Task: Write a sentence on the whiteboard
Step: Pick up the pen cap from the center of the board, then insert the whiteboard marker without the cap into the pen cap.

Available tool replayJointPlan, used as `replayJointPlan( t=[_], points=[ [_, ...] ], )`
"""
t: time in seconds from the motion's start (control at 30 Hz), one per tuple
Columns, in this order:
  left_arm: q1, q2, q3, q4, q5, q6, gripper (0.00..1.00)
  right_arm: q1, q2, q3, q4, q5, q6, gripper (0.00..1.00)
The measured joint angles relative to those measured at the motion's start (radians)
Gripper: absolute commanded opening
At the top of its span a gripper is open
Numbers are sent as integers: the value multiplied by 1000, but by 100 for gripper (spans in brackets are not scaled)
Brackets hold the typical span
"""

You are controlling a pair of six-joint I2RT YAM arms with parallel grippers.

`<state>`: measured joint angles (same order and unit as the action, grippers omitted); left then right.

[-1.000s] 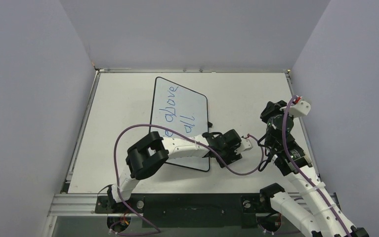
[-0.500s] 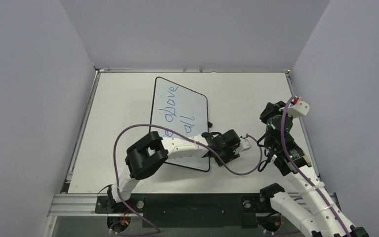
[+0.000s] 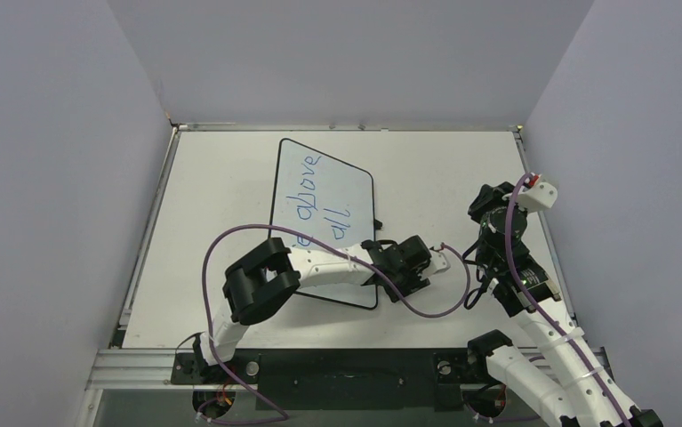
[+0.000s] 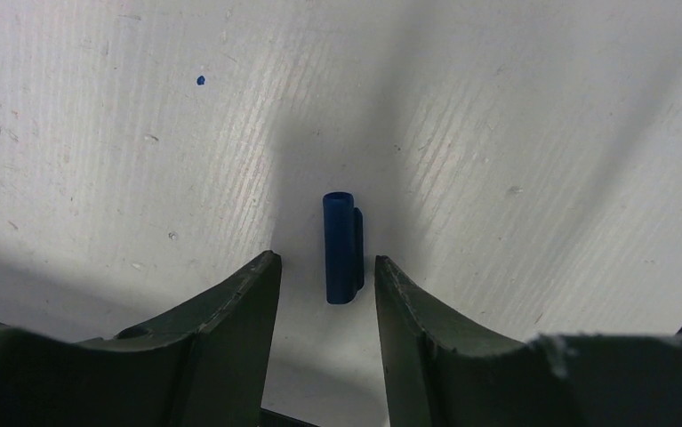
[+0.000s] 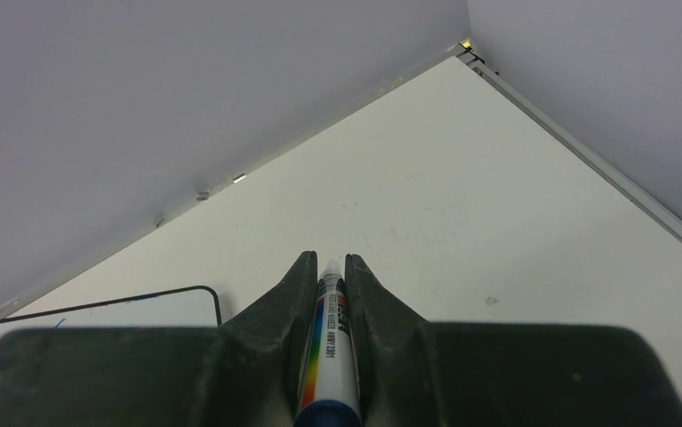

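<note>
The whiteboard (image 3: 319, 182) lies flat mid-table, black-framed. Of the blue sentence (image 3: 308, 189) I read "above" and "all"; its start is hidden under my left arm, which reaches across the board's near part. My left gripper (image 3: 413, 269) points down at the table just right of the board. In the left wrist view this gripper (image 4: 324, 267) is open, and a small blue marker cap (image 4: 341, 247) lies on the table with its near end between the fingertips, ungripped. My right gripper (image 5: 331, 265), at the table's right side (image 3: 490, 194), is shut on a white rainbow-striped marker (image 5: 330, 342).
Purple-grey walls close the table on three sides, with a metal rail along the far edge (image 3: 346, 127). A board corner (image 5: 208, 294) shows left of the right gripper. My left arm's purple cable (image 3: 426, 307) loops over the table near the board's right edge.
The left gripper has slid slightly left and nearer, its jaws a little narrower. The right arm and marker have barely moved.
</note>
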<state>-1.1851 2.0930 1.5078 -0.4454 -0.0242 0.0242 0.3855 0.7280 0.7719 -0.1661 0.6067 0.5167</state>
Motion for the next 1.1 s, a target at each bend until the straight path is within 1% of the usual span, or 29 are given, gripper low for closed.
replayJointPlan(
  t=[0.07, 0.13, 0.17, 0.33, 0.37, 0.6, 0.77, 0.87, 1.0, 1.1],
  points=[
    [-1, -3, -5, 0, 2, -4, 34, 0, 0, 0, 0, 0, 0, 0],
    [-3, -6, -11, 2, 5, -5, 28, 0, 0, 0, 0, 0, 0, 0],
    [-5, -8, -13, 3, 6, -5, 23, 0, 0, 0, 0, 0, 0, 0],
    [-3, -14, -28, 26, 15, -1, 7, 0, 0, 0, 0, 0, 0, 0],
    [-3, -16, -32, 31, 22, 0, 1, 0, 0, 0, 0, 0, 0, 0],
    [-1, -44, -67, 46, 110, -6, 0, -1, -2, -3, 0, -2, -4, 0],
    [21, -150, -153, 53, 196, -24, 0, -1, -28, -3, -1, -10, -5, 0],
    [43, -247, -191, 58, 207, -41, 0, -1, -40, -3, -1, -26, -8, 0],
    [71, -381, -197, 57, 188, -60, 0, -1, -46, -3, 0, -120, -23, 0],
    [100, -472, -197, 44, 182, -78, 0, -1, -46, -3, 2, -244, -38, 0]
  ],
)
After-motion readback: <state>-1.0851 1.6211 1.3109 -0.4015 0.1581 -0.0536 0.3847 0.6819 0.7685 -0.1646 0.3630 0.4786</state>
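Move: The pen cap lies between the left hand's open fingertips, about 1 cm back and 1 cm below, level with them left to right. The whiteboard's middle is roughly 20 cm to that hand's left and 14 cm ahead; the black clip on the board's right edge is some 8 cm left and 15 cm ahead. From the right hand, still holding the pen, the cap lies about 12 cm left, 12 cm back and 29 cm below. The left fingers close on the pen cap, one on each side; the hand draws back about 3 cm near the table, then lifts quickly to some 14 cm up, coming forward again and drifting left towards the whiteboard while its fingers tilt about 20 degrees upward to the right. Late on, the right hand keeps its grip on the pen and swings some 4 cm left, turning about 15 degrees counter-clockwise. ##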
